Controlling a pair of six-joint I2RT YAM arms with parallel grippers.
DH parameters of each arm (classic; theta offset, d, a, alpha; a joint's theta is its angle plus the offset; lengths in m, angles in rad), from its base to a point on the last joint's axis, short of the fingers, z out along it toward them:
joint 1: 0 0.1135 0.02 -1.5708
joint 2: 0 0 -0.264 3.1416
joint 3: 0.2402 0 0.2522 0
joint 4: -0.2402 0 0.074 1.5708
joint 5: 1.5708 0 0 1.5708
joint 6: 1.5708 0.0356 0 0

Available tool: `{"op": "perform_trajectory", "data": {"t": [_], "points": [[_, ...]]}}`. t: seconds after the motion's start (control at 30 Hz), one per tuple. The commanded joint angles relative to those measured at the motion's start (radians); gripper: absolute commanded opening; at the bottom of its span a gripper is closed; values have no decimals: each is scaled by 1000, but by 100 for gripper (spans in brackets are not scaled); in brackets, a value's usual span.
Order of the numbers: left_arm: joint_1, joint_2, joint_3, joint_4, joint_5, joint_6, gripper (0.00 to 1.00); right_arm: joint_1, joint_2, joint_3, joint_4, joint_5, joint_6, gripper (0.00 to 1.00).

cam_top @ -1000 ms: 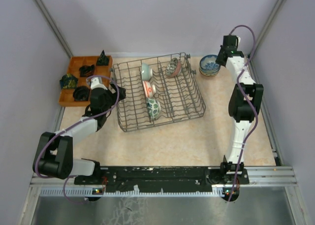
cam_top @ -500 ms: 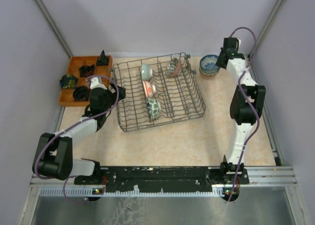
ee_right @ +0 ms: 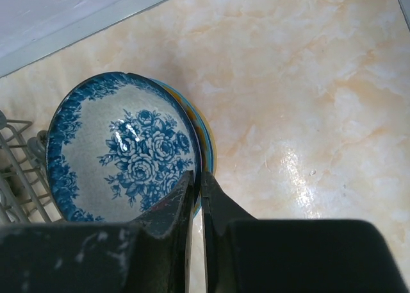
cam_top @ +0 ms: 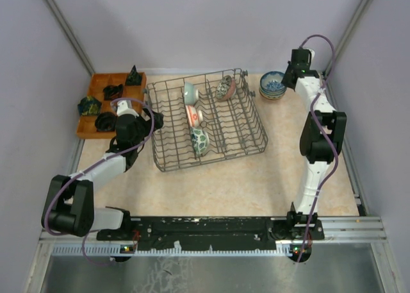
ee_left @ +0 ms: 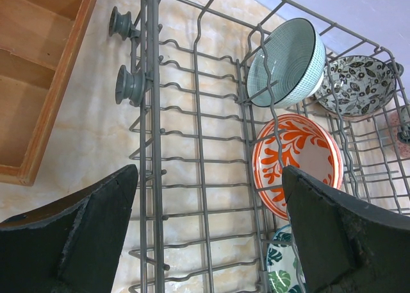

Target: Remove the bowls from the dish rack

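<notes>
The dish rack (cam_top: 211,158) stands mid-table with several bowls on edge in it: pale green (ee_left: 285,62), dark floral (ee_left: 355,84), red-and-white (ee_left: 295,161) and green leaf (ee_left: 282,267). My left gripper (ee_left: 210,177) hangs open over the rack's left side, nothing between its fingers; from above it (cam_top: 155,121) is at the rack's left rim. At the back right a blue-and-white bowl (ee_right: 122,145) sits on top of a stack (cam_top: 273,86). My right gripper (ee_right: 198,177) is shut on that bowl's near rim, one finger inside, one outside above a yellow-and-blue rim (ee_right: 208,136).
An orange compartmented tray (cam_top: 96,107) with dark objects lies left of the rack, its wooden edge (ee_left: 38,81) close to my left gripper. The rack's corner (ee_right: 16,171) is just left of the bowl stack. Walls enclose the table at the back and sides.
The right arm has shifted slightly to the right and toward the front, by the bowl stack. The left arm and the bowls in the rack have not moved.
</notes>
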Motion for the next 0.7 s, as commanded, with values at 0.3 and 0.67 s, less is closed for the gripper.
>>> {"op": "perform_trajectory", "data": {"t": [0.3, 0.67], "points": [[3, -6, 4, 37, 18, -7, 99, -14, -52, -7, 24, 0, 8, 15], [3, -13, -2, 32, 13, -6, 99, 20, -247, -108, 103, 27, -22, 40]]}}
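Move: The right hand's nearly shut fingertips are at the near-right rim of the blue bowl on top of the stack; its middle is about 5 cm to their left, 3 cm ahead and 3 cm below. The dish rack's far right corner lies roughly 16 cm left and 4 cm ahead of this hand, and the dark floral bowl in the rack some 24 cm left and level with it, both about 6 cm lower. From the left hand the blue bowl is about 46 cm right, 18 cm ahead and slightly lower. The right hand first stays almost in place at the blue bowl's rim with its fingertips nearly shut, then spreads its fingers to a bit over a third of their range, letting go of the rim. As they part it draws back about 2 cm towards its base and near the end starts to rise by roughly 1 cm, coming clear of the stack with the wrist hardly turning. ##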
